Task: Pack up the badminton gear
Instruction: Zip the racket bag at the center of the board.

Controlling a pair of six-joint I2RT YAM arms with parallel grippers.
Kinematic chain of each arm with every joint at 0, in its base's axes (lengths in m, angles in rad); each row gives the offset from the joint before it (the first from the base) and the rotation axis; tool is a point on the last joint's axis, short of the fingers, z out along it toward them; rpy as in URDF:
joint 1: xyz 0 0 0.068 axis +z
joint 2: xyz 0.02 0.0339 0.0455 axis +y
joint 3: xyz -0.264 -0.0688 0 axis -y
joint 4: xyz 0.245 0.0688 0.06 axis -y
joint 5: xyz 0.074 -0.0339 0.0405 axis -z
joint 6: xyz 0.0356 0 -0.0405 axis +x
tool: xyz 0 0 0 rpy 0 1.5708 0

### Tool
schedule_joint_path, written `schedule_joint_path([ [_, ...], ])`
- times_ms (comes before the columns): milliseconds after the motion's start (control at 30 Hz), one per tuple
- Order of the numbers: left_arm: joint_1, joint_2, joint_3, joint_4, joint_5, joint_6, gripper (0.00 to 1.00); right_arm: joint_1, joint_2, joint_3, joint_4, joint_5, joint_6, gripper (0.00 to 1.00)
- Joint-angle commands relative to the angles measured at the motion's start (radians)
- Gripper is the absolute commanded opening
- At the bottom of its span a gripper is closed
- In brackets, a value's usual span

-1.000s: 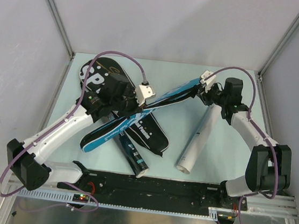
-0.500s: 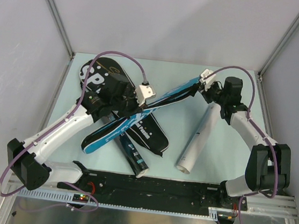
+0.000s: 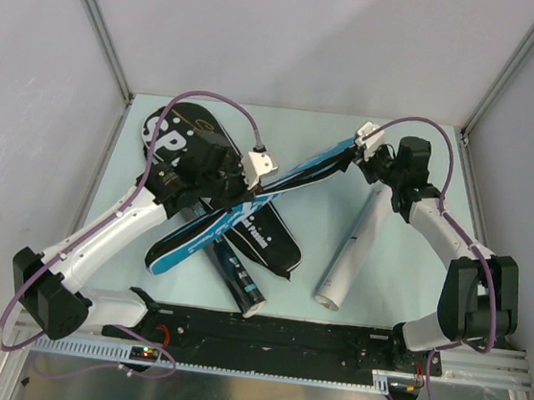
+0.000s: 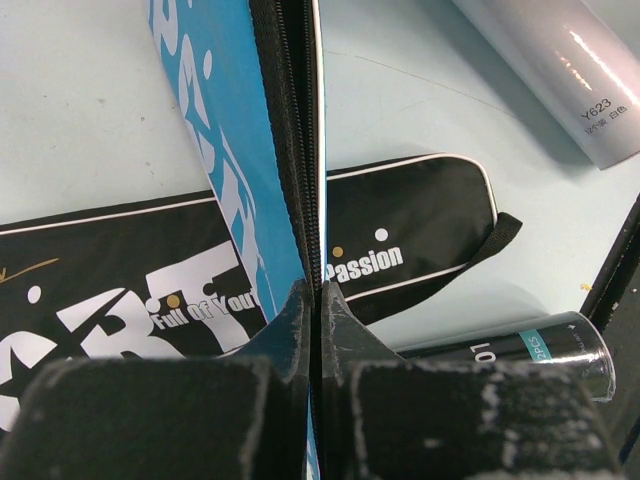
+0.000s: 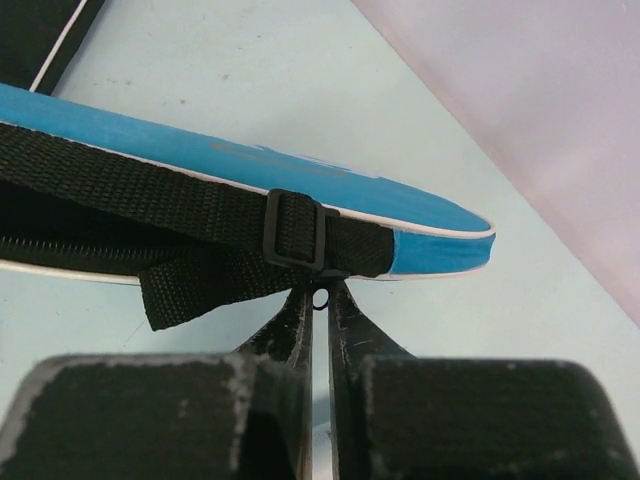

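A blue racket cover (image 3: 304,173) lies slantwise over a black "SPORT" cover (image 3: 277,242). My left gripper (image 3: 235,196) is shut on the blue cover's zippered edge (image 4: 300,150) near its middle, with the black cover (image 4: 420,215) beneath. At the cover's narrow far end my right gripper (image 3: 357,161) is shut on the small zipper pull ring (image 5: 320,298), just under the black strap buckle (image 5: 295,230) of the blue cover (image 5: 430,215). A white tube (image 3: 354,244) and a black tube (image 3: 237,276) lie on the table. No rackets or shuttlecock show.
The white tube (image 4: 560,60) lies right of the covers and the black tube (image 4: 520,350) pokes out from under them toward the near edge. A black rail (image 3: 281,332) runs along the near edge. Grey walls with metal posts close in the pale table (image 3: 304,127).
My right gripper's jaws have closed on the zipper pull at the blue cover's end. The left gripper has kept its pinch, and neither arm has shifted noticeably.
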Motion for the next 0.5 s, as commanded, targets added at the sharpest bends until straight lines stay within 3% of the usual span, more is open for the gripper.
schedule_joint_path([
  [0, 0.006, -0.006, 0.051, 0.074, 0.028, -0.023, 0.0, 0.023, -0.007, 0.051, 0.014, -0.001, 0.125, 0.0],
  [467, 0.005, 0.037, 0.105, 0.088, -0.043, -0.097, 0.0, 0.138, -0.095, 0.054, -0.089, -0.06, 0.307, 0.0],
])
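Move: The zip pull of the blue racket bag is already in the right fingers. The part of the bag pinched by the left gripper lies about 32 cm to their left, 17 cm back and roughly level. The white tube's middle is some 18 cm back and 4 cm right of the right hand, the black bag's 36 cm left and 6 cm back, both about 12 cm below. From the left hand the zip pull is about 17 cm ahead and 32 cm right. Keep the left gripper shut on the middle of the blue bag, almost in place, as the anchor. With the right fingers still pinching the zip pull, start slowly, then gather speed and draw it left and back along the zip towards the left gripper, about 6 cm, tilting the right wrist some 10 degrees as it goes. ##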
